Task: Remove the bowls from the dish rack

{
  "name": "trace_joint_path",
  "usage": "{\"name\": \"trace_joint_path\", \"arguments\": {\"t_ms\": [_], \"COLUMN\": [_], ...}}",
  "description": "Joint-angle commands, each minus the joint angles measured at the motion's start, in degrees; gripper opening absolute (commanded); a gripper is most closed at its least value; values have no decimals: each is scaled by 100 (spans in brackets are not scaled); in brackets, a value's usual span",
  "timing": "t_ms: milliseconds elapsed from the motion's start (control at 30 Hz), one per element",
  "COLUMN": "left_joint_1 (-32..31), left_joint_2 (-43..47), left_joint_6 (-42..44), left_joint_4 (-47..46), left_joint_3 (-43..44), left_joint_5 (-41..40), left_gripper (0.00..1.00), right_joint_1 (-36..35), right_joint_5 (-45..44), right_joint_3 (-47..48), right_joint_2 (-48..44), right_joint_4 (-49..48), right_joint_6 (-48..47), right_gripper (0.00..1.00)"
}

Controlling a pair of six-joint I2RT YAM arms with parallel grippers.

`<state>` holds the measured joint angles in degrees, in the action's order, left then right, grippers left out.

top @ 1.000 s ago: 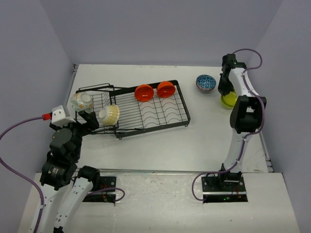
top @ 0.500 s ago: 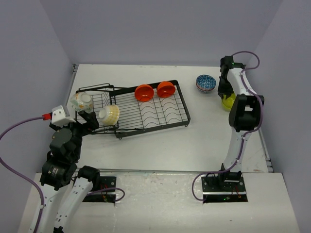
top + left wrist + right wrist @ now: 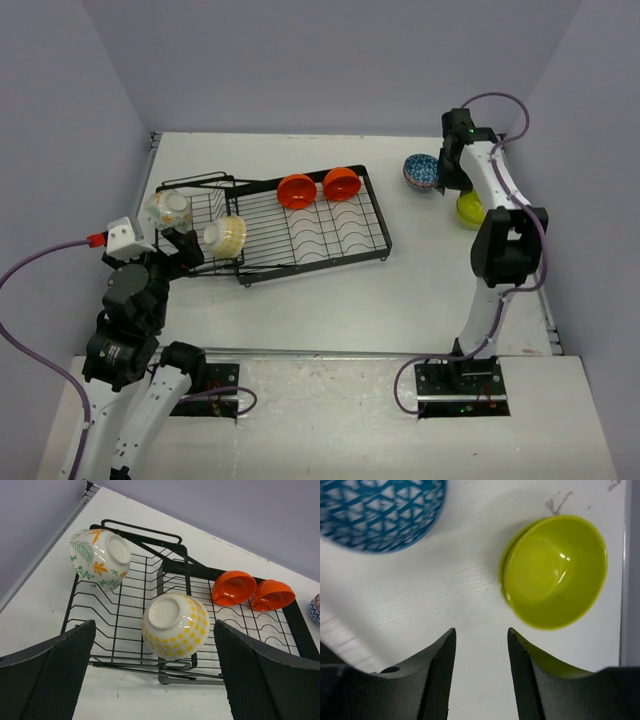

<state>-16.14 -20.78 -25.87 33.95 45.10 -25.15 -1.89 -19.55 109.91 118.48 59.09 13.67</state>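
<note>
The black wire dish rack (image 3: 310,235) lies left of centre. It holds a white floral bowl (image 3: 167,209), a cream yellow-dotted bowl (image 3: 226,235) and two orange bowls (image 3: 296,190) (image 3: 342,183), all tipped on their sides. My left gripper (image 3: 185,250) is open and empty at the rack's near left edge. In the left wrist view the dotted bowl (image 3: 175,625) sits just ahead of the open gripper (image 3: 155,680). A blue-and-white patterned bowl (image 3: 422,171) and a lime green bowl (image 3: 470,208) stand on the table at right. My right gripper (image 3: 481,632) is open and empty between them.
The right wrist view shows the green bowl (image 3: 554,570) upright at upper right and the blue bowl (image 3: 380,510) at upper left. The table's right edge (image 3: 630,580) runs close beside the green bowl. The purple walls enclose the table.
My right gripper has moved back and left, away from the green bowl, which stays on the table and shows more fully. The left arm and rack bowls have not moved.
</note>
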Motion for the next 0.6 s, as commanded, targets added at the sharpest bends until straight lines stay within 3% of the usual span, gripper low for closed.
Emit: {"name": "trace_joint_path", "arguments": {"t_ms": [0,33,100,133,167,267,433,567], "left_joint_1": [32,41,41,41,50,76,85,94], "left_joint_2": [-67,-84,-120,-137,-207,-295,-208,-137], "left_joint_6": [100,99,91,82,47,12,-58,-111], "left_joint_4": [-144,-135,-117,-117,-82,-47,15,41], "left_joint_3": [34,34,42,51,86,130,139,157], "left_joint_5": [-96,-122,-183,-218,-245,-359,-578,-755], "left_gripper": [100,100,100,100,100,100,100,100], "right_joint_1": [-443,-635,-777,-839,-865,-988,-1391,-1928], "right_joint_5": [704,1664,2679,3659,4017,4511,4567,4022], "right_joint_3": [-862,-1275,-2698,-3129,-3899,-4889,-6032,-6210], "right_joint_2": [-1579,-2365,-3125,-3442,-3924,-4245,-3877,-3332], "right_joint_4": [-1077,-1588,-3200,-3785,-4313,-6279,-8567,-9511], "right_joint_6": [136,188,705,977,1667,3015,5185,6171], "right_gripper": [47,50,59,60,64,64,69,88]}}
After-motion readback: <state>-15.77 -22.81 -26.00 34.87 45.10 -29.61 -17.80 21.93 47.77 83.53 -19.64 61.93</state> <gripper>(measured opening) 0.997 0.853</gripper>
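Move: The right orange bowl in the dish rack is about 30 cm to the right hand's left, some 1 cm farther out and 5 cm lower; the left orange bowl is about 43 cm left and 1 cm back. The green bowls just left behind are about 4 cm back, 5 cm right and 8 cm down; the blue bowl's stack is 6 cm ahead, 10 cm left, 8 cm down. From the left hand the right orange bowl is some 25 cm ahead, 29 cm right, 20 cm below. Empty and clear of the set-down green bowls, the right hand sweeps fast to the left towards the right orange bowl, about 25 cm in all and drawing back some 7 cm, first climbing about 14 cm and then sinking again by roughly 6 cm. On the way the wrist swings through nearly 80 degrees, so that the fingers go from pointing mostly down to pointing forward and left, only slightly down, and they open from about half to most of their width beside the bowl. ##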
